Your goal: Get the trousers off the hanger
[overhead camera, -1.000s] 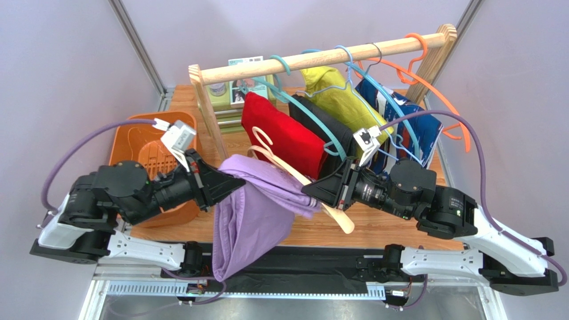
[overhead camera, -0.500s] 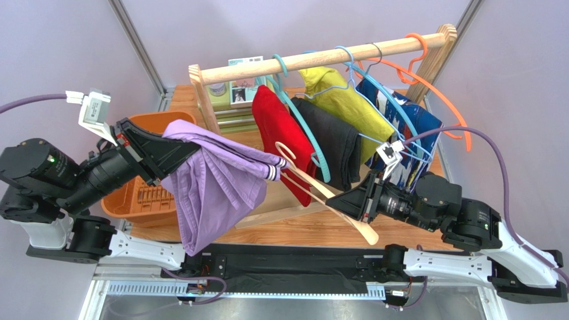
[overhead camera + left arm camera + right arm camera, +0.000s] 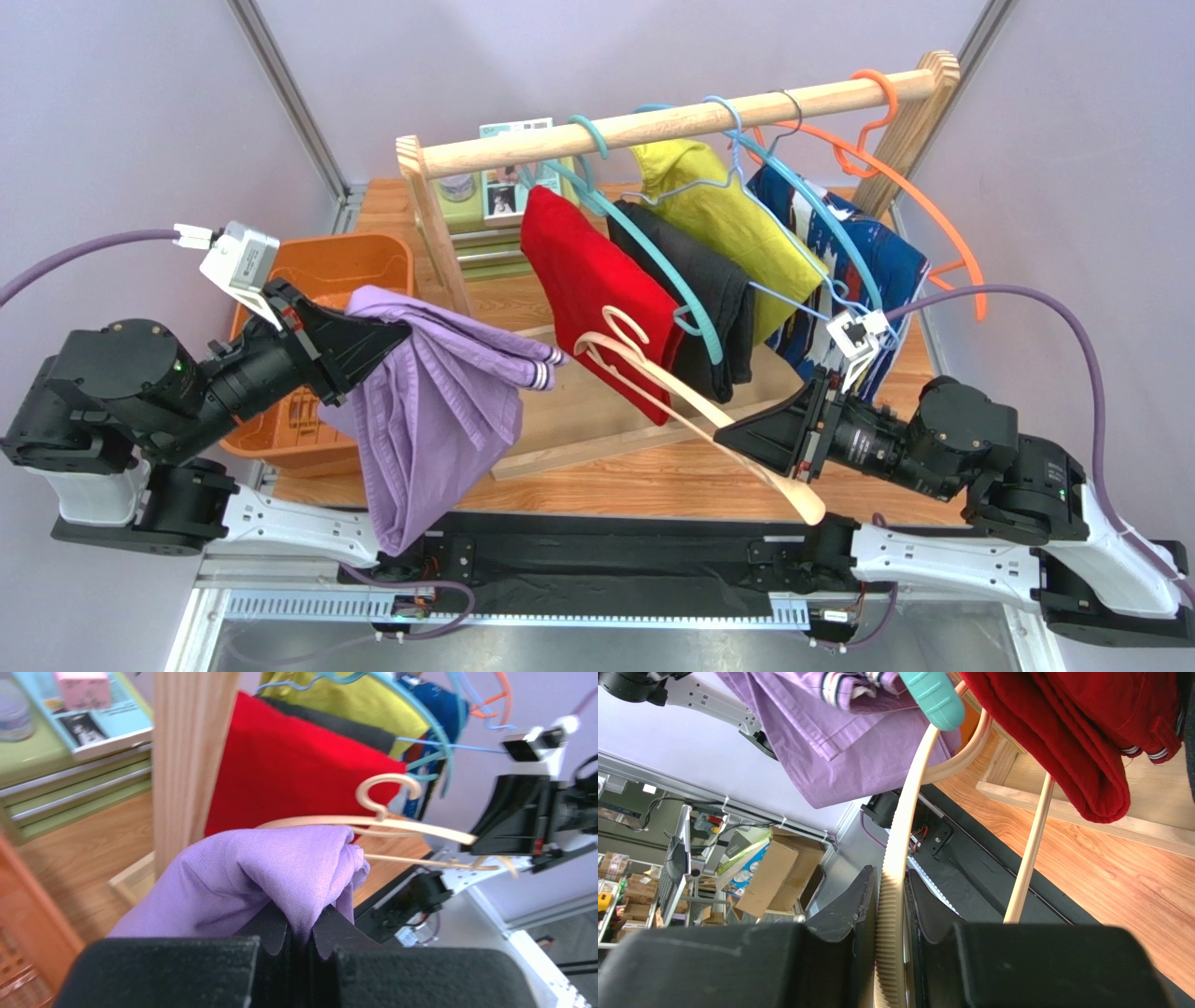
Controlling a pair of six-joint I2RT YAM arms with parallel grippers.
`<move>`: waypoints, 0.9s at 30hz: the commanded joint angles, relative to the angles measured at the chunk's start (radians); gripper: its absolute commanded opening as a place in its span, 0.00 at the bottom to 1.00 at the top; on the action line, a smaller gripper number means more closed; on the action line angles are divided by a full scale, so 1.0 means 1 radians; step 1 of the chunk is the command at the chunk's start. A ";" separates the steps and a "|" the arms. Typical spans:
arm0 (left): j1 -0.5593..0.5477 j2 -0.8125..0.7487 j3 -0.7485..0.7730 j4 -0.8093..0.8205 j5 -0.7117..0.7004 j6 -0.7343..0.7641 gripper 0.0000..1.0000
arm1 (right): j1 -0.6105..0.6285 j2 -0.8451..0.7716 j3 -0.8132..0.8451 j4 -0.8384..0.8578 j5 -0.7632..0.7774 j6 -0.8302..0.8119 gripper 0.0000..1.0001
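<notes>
The lavender trousers (image 3: 435,406) hang in a bunch from my left gripper (image 3: 368,329), which is shut on a fold of the cloth (image 3: 281,861) at the left gripper's tips (image 3: 300,927). Their striped leg cuffs end just left of the hook of the cream hanger (image 3: 673,392); no cloth lies over its bars. My right gripper (image 3: 769,431) is shut on the ribbed end of one hanger arm (image 3: 906,833), jaws tight on both sides (image 3: 892,889). The hanger (image 3: 393,822) slants up to the left, over the table.
A wooden rack rail (image 3: 673,119) carries a red garment (image 3: 589,287), a black one (image 3: 709,301), a yellow-green one (image 3: 716,210) and a blue one on teal, blue wire and orange hangers. An orange basket (image 3: 330,266) sits behind the left arm. The rack's base board (image 3: 589,434) lies below the hanger.
The trousers were draped over the hanger a second ago. My left gripper pulled them off to the left, while my right gripper drew the hanger right and down.
</notes>
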 commanded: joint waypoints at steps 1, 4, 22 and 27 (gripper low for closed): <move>-0.003 -0.011 0.008 -0.121 -0.124 -0.089 0.00 | -0.004 -0.016 -0.003 0.017 0.010 -0.047 0.00; -0.002 -0.006 -0.005 -0.198 -0.171 -0.129 0.00 | -0.002 -0.022 -0.006 0.017 0.004 -0.047 0.00; 0.101 -0.037 -0.329 -0.051 -0.123 -0.165 0.00 | -0.004 -0.053 -0.038 -0.004 0.014 -0.027 0.00; 0.412 0.052 -0.361 0.098 0.328 -0.022 0.00 | -0.004 -0.064 -0.043 -0.012 0.022 -0.018 0.00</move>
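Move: My left hand still pinches the purple trousers. The orange basket they seem bound for lies about 22 cm ahead and 20 cm to the left, some 42 cm below. The rack's left post stands roughly 15 cm ahead and 4 cm right, and the red trousers hang about 12 cm ahead and 18 cm right. From my right hand, still holding the freed wooden hanger, the basket is about 27 cm ahead and 49 cm left. With the trousers kept pinched, I lower my left hand about 12 cm beside the rack post, down towards the level of the orange basket, edging about 3 cm forward. It drifts slightly left, then comes back; meanwhile the wrist turns some 15 degrees counter-clockwise and the fingers tip down by roughly 20. ##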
